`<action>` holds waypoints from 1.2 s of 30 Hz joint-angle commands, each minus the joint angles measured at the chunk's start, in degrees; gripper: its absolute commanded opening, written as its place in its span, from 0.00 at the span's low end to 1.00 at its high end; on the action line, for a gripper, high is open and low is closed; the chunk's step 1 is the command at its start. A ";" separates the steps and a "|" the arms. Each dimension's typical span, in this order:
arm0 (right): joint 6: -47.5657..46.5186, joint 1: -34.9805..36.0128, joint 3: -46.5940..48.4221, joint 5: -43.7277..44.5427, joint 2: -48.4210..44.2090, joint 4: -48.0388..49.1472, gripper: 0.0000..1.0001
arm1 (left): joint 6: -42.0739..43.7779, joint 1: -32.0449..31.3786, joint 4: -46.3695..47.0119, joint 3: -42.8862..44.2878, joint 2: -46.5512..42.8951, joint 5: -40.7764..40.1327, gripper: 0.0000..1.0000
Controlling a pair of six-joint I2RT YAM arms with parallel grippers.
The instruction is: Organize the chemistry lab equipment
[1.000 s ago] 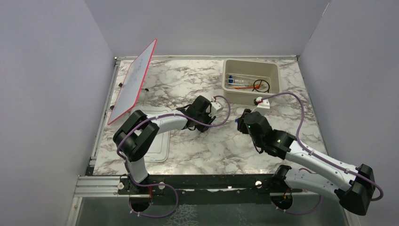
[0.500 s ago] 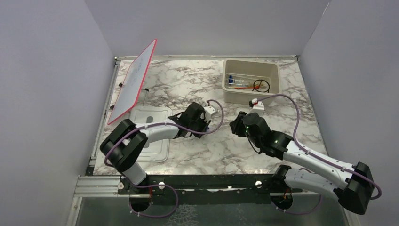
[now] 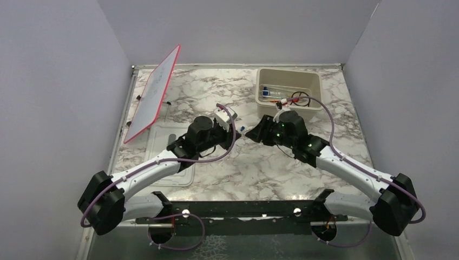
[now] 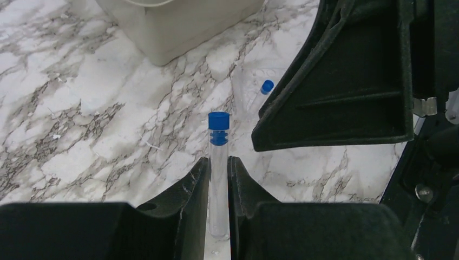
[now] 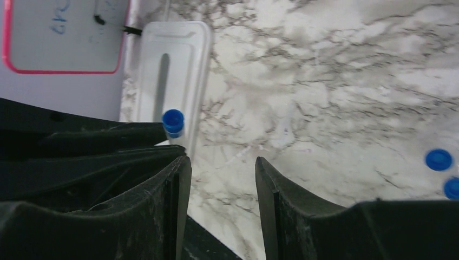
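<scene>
My left gripper (image 4: pixel 218 162) is shut on a thin clear tube (image 4: pixel 218 184) with a blue cap (image 4: pixel 218 120), which sticks out past the fingertips. In the top view the left gripper (image 3: pixel 234 130) and right gripper (image 3: pixel 253 133) face each other tip to tip at mid-table. My right gripper (image 5: pixel 222 168) is open with nothing between its fingers; the held tube's cap (image 5: pixel 173 120) shows just left of them. Another blue-capped tube (image 4: pixel 266 86) lies on the marble. In the beige tub (image 3: pixel 314 81) lie a black wire ring (image 3: pixel 299 98), an orange-red stick (image 3: pixel 279 101) and tubes (image 3: pixel 268 89).
The tub's slotted lid (image 3: pixel 174 157) lies flat at the left, under the left arm. A red-framed white board (image 3: pixel 154 92) leans at the back left. Two blue caps (image 5: pixel 438 160) show at the right edge of the right wrist view. Grey walls enclose the table.
The left arm swung its elbow out left and brought the tube up toward the right gripper. The right gripper moved left to meet it and opened wider.
</scene>
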 commanded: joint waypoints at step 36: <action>2.30 -1.25 8.36 -12.50 4.62 5.38 0.24 | -2.27 -0.77 4.82 -2.54 -7.20 2.42 0.19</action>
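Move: The blue cap of the test tube still pinched upright by the left hand is the right hand's target: about 4 cm to the right hand's left, 2 cm ahead and 2 cm above. Two other capped tubes stand some 6 cm ahead, 9 cm right and 13 cm below the right hand; the beige bin lies roughly 23 cm ahead, 17 cm right and 11 cm down. From the left hand, the cap is about 4 cm up, 1 cm ahead and 1 cm right. Right hand rises about 5 cm and left 4 to pinch the blue cap; left lifts the tube 3. ##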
